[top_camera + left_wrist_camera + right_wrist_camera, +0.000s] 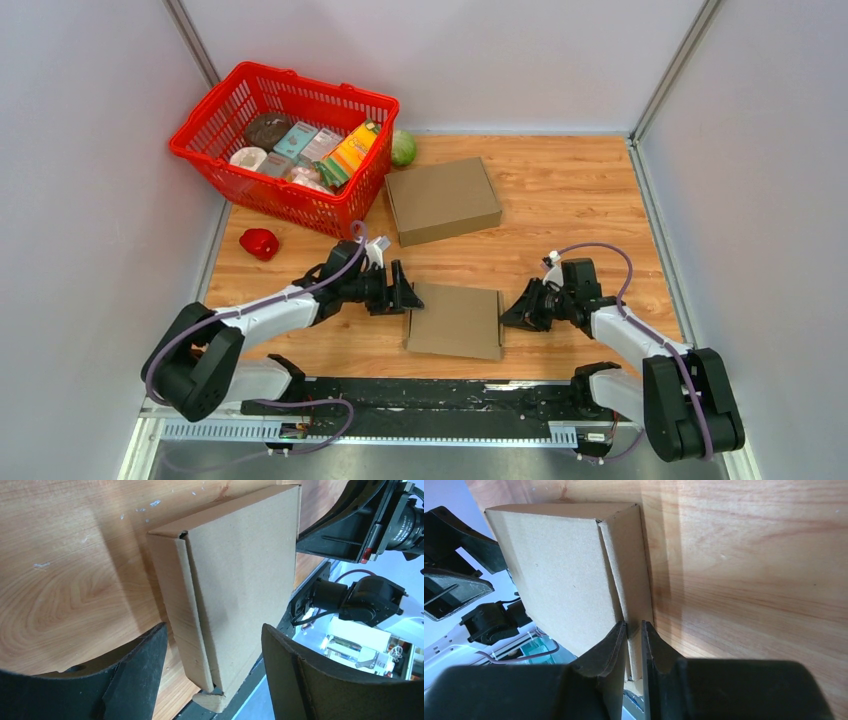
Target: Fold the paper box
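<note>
The paper box (455, 320) lies flat and closed on the table between the two arms, brown cardboard. My left gripper (405, 290) is at its left edge, open. In the left wrist view the box (240, 580) reaches in between the wide-apart fingers of my left gripper (214, 626), and its side wall (175, 595) stands apart from both of them. My right gripper (508, 315) is at the box's right edge. In the right wrist view my right gripper (634, 625) is shut on the narrow side wall (629, 565) of the box (559, 570).
A second closed cardboard box (442, 198) lies farther back. A red basket (290, 200) with several groceries stands at the back left, with a green vegetable (403, 148) beside it and a red item (259, 243) in front. Walls close in both sides.
</note>
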Robot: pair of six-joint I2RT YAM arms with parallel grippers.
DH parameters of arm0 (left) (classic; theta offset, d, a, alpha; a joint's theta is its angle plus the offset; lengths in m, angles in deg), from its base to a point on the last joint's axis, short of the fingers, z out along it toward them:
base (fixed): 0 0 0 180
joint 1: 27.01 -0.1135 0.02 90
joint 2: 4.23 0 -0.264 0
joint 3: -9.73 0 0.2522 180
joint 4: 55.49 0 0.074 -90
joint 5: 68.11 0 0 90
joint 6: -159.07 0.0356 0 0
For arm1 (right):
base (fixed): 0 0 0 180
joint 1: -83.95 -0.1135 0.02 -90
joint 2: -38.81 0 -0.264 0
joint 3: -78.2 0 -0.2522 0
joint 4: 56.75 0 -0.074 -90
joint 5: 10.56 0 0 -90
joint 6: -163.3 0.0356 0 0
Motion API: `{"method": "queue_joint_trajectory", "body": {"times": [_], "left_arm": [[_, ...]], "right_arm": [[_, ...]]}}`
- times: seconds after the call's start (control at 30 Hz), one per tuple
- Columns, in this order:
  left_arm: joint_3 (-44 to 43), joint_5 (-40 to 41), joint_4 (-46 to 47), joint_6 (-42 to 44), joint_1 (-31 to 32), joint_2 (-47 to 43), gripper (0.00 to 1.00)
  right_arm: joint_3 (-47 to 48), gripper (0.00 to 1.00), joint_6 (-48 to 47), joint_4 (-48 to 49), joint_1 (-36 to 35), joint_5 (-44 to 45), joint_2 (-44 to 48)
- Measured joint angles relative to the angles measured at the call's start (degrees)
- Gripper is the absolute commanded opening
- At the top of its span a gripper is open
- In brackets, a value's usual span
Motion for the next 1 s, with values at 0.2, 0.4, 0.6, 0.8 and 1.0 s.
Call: {"method": "queue_joint_trajectory", "body": {"times": [0.2, 0.4, 0.6, 0.8, 1.0], "left_arm": [[0.0, -1.2, 3.0, -2.2, 1.6, 4.6, 0.75], [1.5, -3.4, 12.2, -7.5, 3.7, 11.9, 0.63], [3.6, -4.0, 19.8, -12.9, 3.3, 12.4, 0.42], [6.8, -8.1, 28.1, -20.8, 0.3, 12.6, 0.39], [7.0, -12.3, 30.6, -26.7, 0.2, 10.0, 0.41]], "right_arm": [[-0.1, 0.19, 0.0, 0.2, 0.2, -0.2, -0.1], [-0.1, 0.23, 0.0, 0.3, 0.2, -0.2, -0.1], [-0.2, 0.61, 0.5, -0.9, 0.9, 1.3, 1.7], [4.8, 0.87, 0.4, -11.3, 1.2, 6.3, 11.0], [23.6, 1.00, -5.4, -20.8, -19.8, 24.2, 18.0]]}}
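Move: The small paper box lies with its middle about 8 cm to the left hand's right, 3 cm back and 4 cm below; its left end is just under the open fingers. From the right hand, already on the box's right end wall, that middle is some 8 cm left, level fore and aft, 1 cm below. The large closed box sits about 18 cm ahead and 7 cm right of the left hand, the red pepper about 10 cm ahead and 28 cm left. Down and to the right, about 3 cm each way, the left hand brings its open fingers over the small box's left end, closes them on its top and bottom faces, and then rises about 5 cm, tilting its fingers towards level. The right hand first keeps still on the right end wall, then opens wide, comes free and climbs quickly some 14 cm, its wrist tilting. ##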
